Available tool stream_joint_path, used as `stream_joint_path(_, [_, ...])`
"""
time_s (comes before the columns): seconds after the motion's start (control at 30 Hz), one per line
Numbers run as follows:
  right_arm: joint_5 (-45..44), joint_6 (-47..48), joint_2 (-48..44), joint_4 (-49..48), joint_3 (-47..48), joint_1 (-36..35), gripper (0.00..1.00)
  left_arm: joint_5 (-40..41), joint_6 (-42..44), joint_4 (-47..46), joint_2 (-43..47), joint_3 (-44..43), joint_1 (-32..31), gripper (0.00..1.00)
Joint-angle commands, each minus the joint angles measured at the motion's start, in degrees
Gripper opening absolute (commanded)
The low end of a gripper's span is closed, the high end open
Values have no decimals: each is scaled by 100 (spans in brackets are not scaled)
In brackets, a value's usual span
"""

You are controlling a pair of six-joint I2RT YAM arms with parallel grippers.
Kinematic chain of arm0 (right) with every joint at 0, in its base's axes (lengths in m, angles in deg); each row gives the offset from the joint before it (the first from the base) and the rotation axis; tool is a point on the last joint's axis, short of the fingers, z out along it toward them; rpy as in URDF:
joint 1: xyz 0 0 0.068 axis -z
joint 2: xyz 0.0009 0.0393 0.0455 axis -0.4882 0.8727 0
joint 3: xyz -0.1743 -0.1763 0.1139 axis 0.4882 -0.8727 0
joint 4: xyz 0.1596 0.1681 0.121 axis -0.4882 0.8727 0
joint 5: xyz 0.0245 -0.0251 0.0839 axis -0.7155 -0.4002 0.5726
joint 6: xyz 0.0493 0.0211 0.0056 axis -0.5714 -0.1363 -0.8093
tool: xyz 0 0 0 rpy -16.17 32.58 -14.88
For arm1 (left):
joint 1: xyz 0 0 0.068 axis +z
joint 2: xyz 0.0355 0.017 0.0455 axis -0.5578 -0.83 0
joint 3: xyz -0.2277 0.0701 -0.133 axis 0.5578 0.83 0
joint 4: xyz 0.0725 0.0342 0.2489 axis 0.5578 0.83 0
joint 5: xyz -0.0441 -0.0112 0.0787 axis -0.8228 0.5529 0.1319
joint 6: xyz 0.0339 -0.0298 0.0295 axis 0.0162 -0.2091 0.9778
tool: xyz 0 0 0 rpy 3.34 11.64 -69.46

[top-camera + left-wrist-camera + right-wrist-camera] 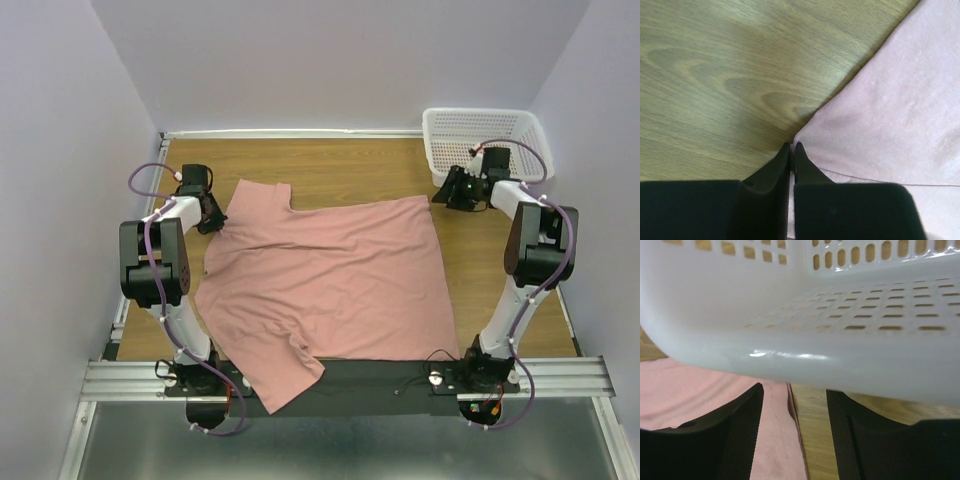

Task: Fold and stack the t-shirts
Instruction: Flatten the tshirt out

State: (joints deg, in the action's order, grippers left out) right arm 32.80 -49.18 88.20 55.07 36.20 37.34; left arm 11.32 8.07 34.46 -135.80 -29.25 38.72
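Observation:
A dusty pink t-shirt [330, 280] lies spread over the wooden table, one sleeve hanging off the near edge. My left gripper [213, 222] sits at the shirt's far left corner. In the left wrist view that gripper [792, 146] is shut on a thin fold of the t-shirt [890, 110] edge, low over the wood. My right gripper [447, 192] hovers at the shirt's far right corner beside the basket. In the right wrist view it [792, 390] stands open, with the hem of the t-shirt [690, 390] lying on the table beneath the gap, not pinched.
A white mesh basket [480, 112] stands at the far right corner; its wall [790, 315] fills the view just ahead of my right fingers. Bare wood [715, 75] lies left of the shirt. Walls close in on both sides and the back.

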Motion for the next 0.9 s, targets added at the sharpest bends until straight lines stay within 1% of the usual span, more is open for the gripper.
stream_joint_path(0.0, [-425, 376, -81, 20, -81, -223, 64, -123, 110, 18, -114, -84, -42, 0])
stream_joint_path(0.13, [-873, 736, -81, 11, -108, -565, 64, -1, 101, 70, -105, -84, -42, 0])
stream_joint_path(0.17, [-1039, 815, -116, -15, -125, -766, 64, 17, 66, 79, -79, -50, -42, 0])
stream_joint_path(0.2, [-1363, 938, -125, -33, -125, -803, 64, 44, 40, 97, -70, -32, -42, 1])
stream_joint_path(0.27, [-1820, 1027, -108, -129, -151, -1118, 64, 166, -30, 132, -53, 12, -34, 0])
stream_joint_path(0.37, [-2174, 975, -108, -357, -204, -1286, 64, 325, -127, 184, -9, 109, 19, 0])
stream_joint_path(0.53, [-2324, 904, -46, -446, -126, -1453, 63, 772, -145, 229, 202, 311, 300, 0])
stream_joint_path(0.77, [-2307, 807, 173, -446, 339, -1506, 61, 914, -163, 185, 246, 355, 326, 0])
stream_joint_path(0.87, [-2017, 886, 401, -455, 638, -1515, 61, 888, -154, 158, 194, 294, 318, 0])
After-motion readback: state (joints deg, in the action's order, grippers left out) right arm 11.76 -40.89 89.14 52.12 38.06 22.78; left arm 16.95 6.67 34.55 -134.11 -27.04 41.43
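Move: The left hand still pinches the t-shirt's left edge, with the far-left flap about 9 cm ahead and 11 cm to its right. The open right hand has the shirt's far-right corner roughly 3 cm to its left, 2 cm ahead and 3 cm below. The basket's middle is some 12 cm ahead of that hand and 11 cm to its right, about level with it, and the basket's near-left corner reaches close beside the hand. Fingers still wide open, the right hand shifts about 6 cm left, out from beside the basket's near-left corner, sinking a little as its left side rolls down some 20 degrees over the shirt's far-right corner, then works forward about 2 cm and rises slightly. The left hand first stays put, then, with its pinch kept and the wrist turning slightly counter-clockwise, drags the shirt's left edge along the table about 3.5 cm left and a little back. ##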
